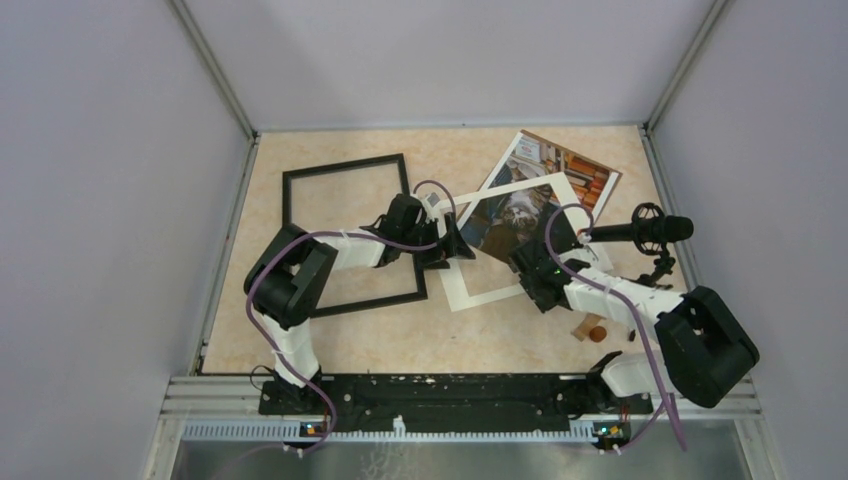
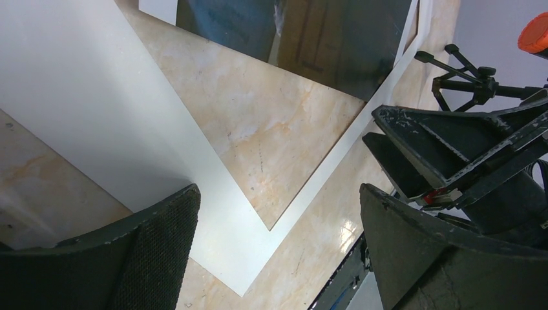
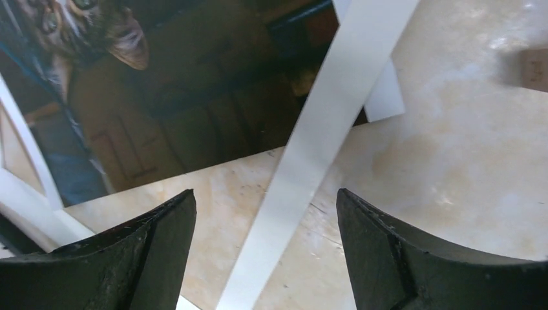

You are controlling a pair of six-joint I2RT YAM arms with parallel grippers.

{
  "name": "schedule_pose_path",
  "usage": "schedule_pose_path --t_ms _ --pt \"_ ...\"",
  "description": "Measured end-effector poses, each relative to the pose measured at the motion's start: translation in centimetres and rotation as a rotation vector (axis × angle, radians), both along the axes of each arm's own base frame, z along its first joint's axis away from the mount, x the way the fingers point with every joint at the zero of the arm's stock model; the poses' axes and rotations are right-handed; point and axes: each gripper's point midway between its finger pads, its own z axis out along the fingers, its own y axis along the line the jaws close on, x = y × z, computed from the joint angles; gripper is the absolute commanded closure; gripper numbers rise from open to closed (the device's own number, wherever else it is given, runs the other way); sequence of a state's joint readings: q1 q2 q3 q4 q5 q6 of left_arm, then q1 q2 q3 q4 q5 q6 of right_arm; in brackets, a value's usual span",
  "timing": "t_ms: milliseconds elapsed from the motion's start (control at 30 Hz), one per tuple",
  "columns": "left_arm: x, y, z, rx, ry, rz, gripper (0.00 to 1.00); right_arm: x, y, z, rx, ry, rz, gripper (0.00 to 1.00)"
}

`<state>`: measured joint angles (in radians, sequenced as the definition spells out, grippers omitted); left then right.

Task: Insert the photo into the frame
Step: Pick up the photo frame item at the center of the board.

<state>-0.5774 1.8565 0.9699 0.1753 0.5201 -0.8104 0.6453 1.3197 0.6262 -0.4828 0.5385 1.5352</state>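
The frame (image 1: 345,167), a thin black rectangle, lies flat at the table's left. The photo (image 1: 560,175), a cat portrait, lies at the back right, partly under a white cardboard mat (image 1: 485,292). My left gripper (image 1: 452,243) hovers open over the mat's left edge, beside the frame's right side. In the left wrist view the mat's corner (image 2: 213,213) lies between the spread fingers of this gripper (image 2: 278,252), which hold nothing. My right gripper (image 1: 522,258) hangs open over the mat's front edge. In its wrist view this gripper (image 3: 265,245) straddles a mat strip (image 3: 323,129) below the photo (image 3: 161,84).
A black microphone on a small tripod (image 1: 645,230) stands at the right, close to the right arm. A small wooden block and an orange piece (image 1: 590,330) lie near the front right. Grey walls close in the table on three sides.
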Motion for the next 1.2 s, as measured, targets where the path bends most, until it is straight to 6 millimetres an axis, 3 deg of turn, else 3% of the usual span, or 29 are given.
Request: schedule_pose_path --t_ms 233,567,800,1200 --pt "0.0 0.0 0.0 -0.003 -0.001 -0.002 0.02 2.7 1.4 0.7 0.093 -0.159 -0.024 0.23" --pt "-0.1 0.0 0.0 -0.002 -0.007 -0.009 0.02 4.6 2.8 1.5 0.151 -0.322 0.054 0.22" --pt "-0.1 0.1 0.0 0.004 -0.019 -0.016 0.02 5.7 4.4 3.5 0.194 -0.399 0.125 0.22" --pt "0.0 0.2 0.1 0.011 -0.031 -0.016 0.02 6.4 6.3 8.9 0.385 -0.538 0.122 0.22"
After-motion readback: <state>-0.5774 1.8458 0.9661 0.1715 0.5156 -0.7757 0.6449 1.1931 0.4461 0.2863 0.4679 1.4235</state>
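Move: The white mat's near strip crosses right under the right hand's open fingers, its middle roughly 1 cm back, 2 cm left and 2 cm below. The cat photo, partly beneath the mat, is centred about 12 cm ahead and 5 cm left; the wooden pieces are some 10 cm back and 9 cm right. From the left hand, the strip's middle is about 7 cm back, 13 cm right, while the mat's left strip lies just below, about 2 cm left and 1 cm forward. The right hand first sweeps forward and somewhat left just over the table, its fingertips tipping upward by some 30 degrees and its left side rising, then climbs steeply to about 9 cm, going slightly farther left, with the near strip of the mat hooked up on its still open fingers. The left hand stays put near the mat's near left corner, fingers wide open with the forward fingertip on the left strip. ##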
